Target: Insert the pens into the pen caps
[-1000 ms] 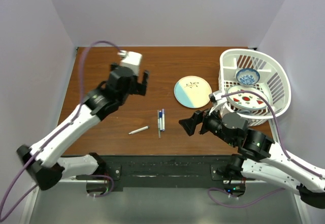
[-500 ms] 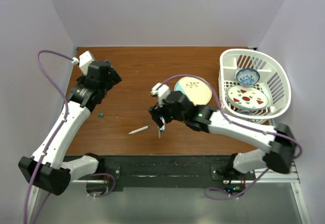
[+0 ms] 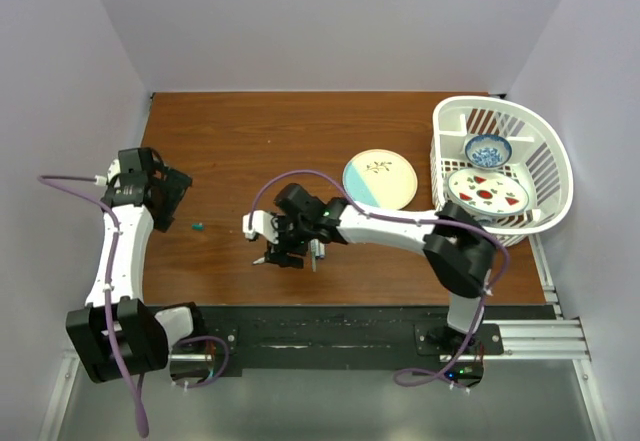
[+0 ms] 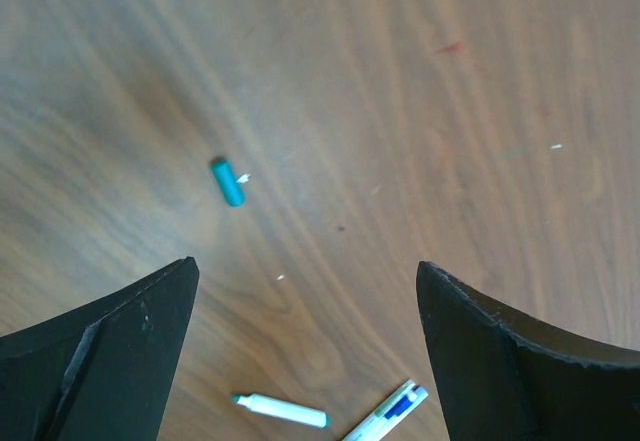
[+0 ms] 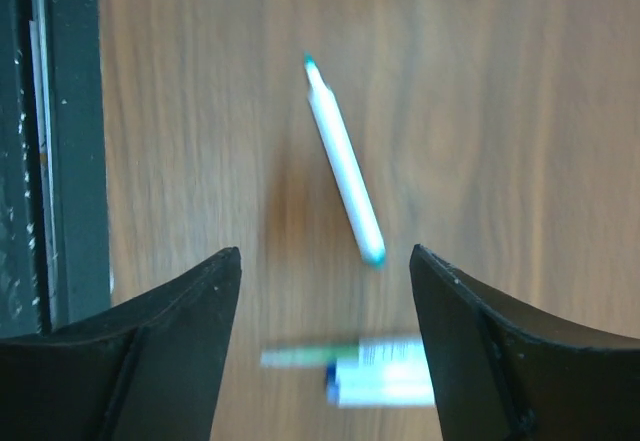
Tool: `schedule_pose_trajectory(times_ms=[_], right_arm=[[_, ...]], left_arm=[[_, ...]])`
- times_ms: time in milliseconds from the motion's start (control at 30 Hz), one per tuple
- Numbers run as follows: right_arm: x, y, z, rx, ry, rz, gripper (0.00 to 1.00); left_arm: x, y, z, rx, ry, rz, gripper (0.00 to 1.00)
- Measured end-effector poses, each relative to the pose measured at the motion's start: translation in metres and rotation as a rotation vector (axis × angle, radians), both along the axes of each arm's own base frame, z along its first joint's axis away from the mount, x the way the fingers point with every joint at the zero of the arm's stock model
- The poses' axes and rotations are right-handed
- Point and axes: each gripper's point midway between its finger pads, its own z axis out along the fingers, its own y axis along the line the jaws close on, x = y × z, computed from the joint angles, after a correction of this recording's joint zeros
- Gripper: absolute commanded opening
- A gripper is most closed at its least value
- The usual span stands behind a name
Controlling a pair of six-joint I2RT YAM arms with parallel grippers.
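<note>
A small green pen cap [image 3: 198, 227] [image 4: 228, 182] lies alone on the wooden table at the left. My left gripper [image 3: 168, 197] [image 4: 305, 266] hangs open just up and left of it, holding nothing. A white pen with a green tip [image 5: 345, 161] [image 4: 280, 411] lies loose near the table's front edge. My right gripper [image 3: 283, 247] [image 5: 325, 253] hovers open right over it, with the pen's blunt end close to the right finger [image 5: 470, 341]. Two more pens [image 3: 316, 250] [image 5: 375, 371] lie side by side just right of it, and one shows a dark blue part.
A pale plate [image 3: 380, 181] sits right of centre. A white basket [image 3: 545, 161] at the far right holds a blue bowl [image 3: 488, 149] and a patterned plate [image 3: 487, 191]. The black front rail [image 5: 60, 161] runs close to the loose pen.
My left arm has swung back to the near left, uncovering the green cap. My right arm has reached left across the table to above the loose pen, and its jaws have narrowed a little.
</note>
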Motion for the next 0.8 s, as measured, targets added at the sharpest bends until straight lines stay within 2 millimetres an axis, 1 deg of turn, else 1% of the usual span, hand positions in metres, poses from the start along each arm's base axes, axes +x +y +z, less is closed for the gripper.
schedule_pose_trajectory(times_ms=[67,133,233,367,500,600,633,733,767,800], right_arm=[[0.001,0.012,-0.011,-0.012,0.013,0.043,0.66],[0.003,0.018,-0.022,-0.027,0.023,0.067,0.65],[0.004,0.020,-0.038,-0.061,0.039,0.082,0.65],[0.004,0.020,-0.053,-0.100,0.060,0.092,0.64],[0.005,0.023,-0.056,-0.104,0.061,0.099,0.62],[0.007,0.025,-0.056,-0.103,0.060,0.098,0.55],[0.007,0.026,-0.056,-0.104,0.059,0.098,0.50],[0.011,0.028,-0.057,-0.108,0.052,0.091,0.39],[0.012,0.028,-0.057,-0.109,0.051,0.090,0.28],[0.013,0.028,-0.057,-0.113,0.051,0.087,0.23]], left_arm=[[-0.004,0.000,-0.014,-0.032,0.030,0.003,0.95],[-0.008,0.000,-0.023,-0.055,0.040,0.007,0.95],[-0.014,0.001,-0.037,-0.089,0.057,0.023,0.95],[-0.021,0.007,-0.047,-0.119,0.070,0.061,0.95],[-0.022,0.015,-0.050,-0.138,0.069,0.098,0.94],[-0.020,0.018,-0.049,-0.140,0.058,0.106,0.94],[-0.020,0.018,-0.050,-0.140,0.056,0.107,0.94],[-0.020,0.018,-0.051,-0.140,0.058,0.108,0.93],[-0.020,0.018,-0.051,-0.140,0.059,0.109,0.92],[-0.020,0.018,-0.051,-0.139,0.059,0.112,0.92]])
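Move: The uncapped teal pen lies under the right hand, about 7 cm down, 4 cm left and 1 cm ahead. From that hand the green pen is some 4 cm ahead and 6 cm right, with the two blue-capped pens just beyond, 5 cm ahead and 7 cm right. The teal cap lies about 14 cm below the left hand, level with it fore and aft and roughly 3 cm to its right. Right hand sinks about 6 cm, shifting left, fingers narrowing astride the teal pen; open left hand sinks 5. ##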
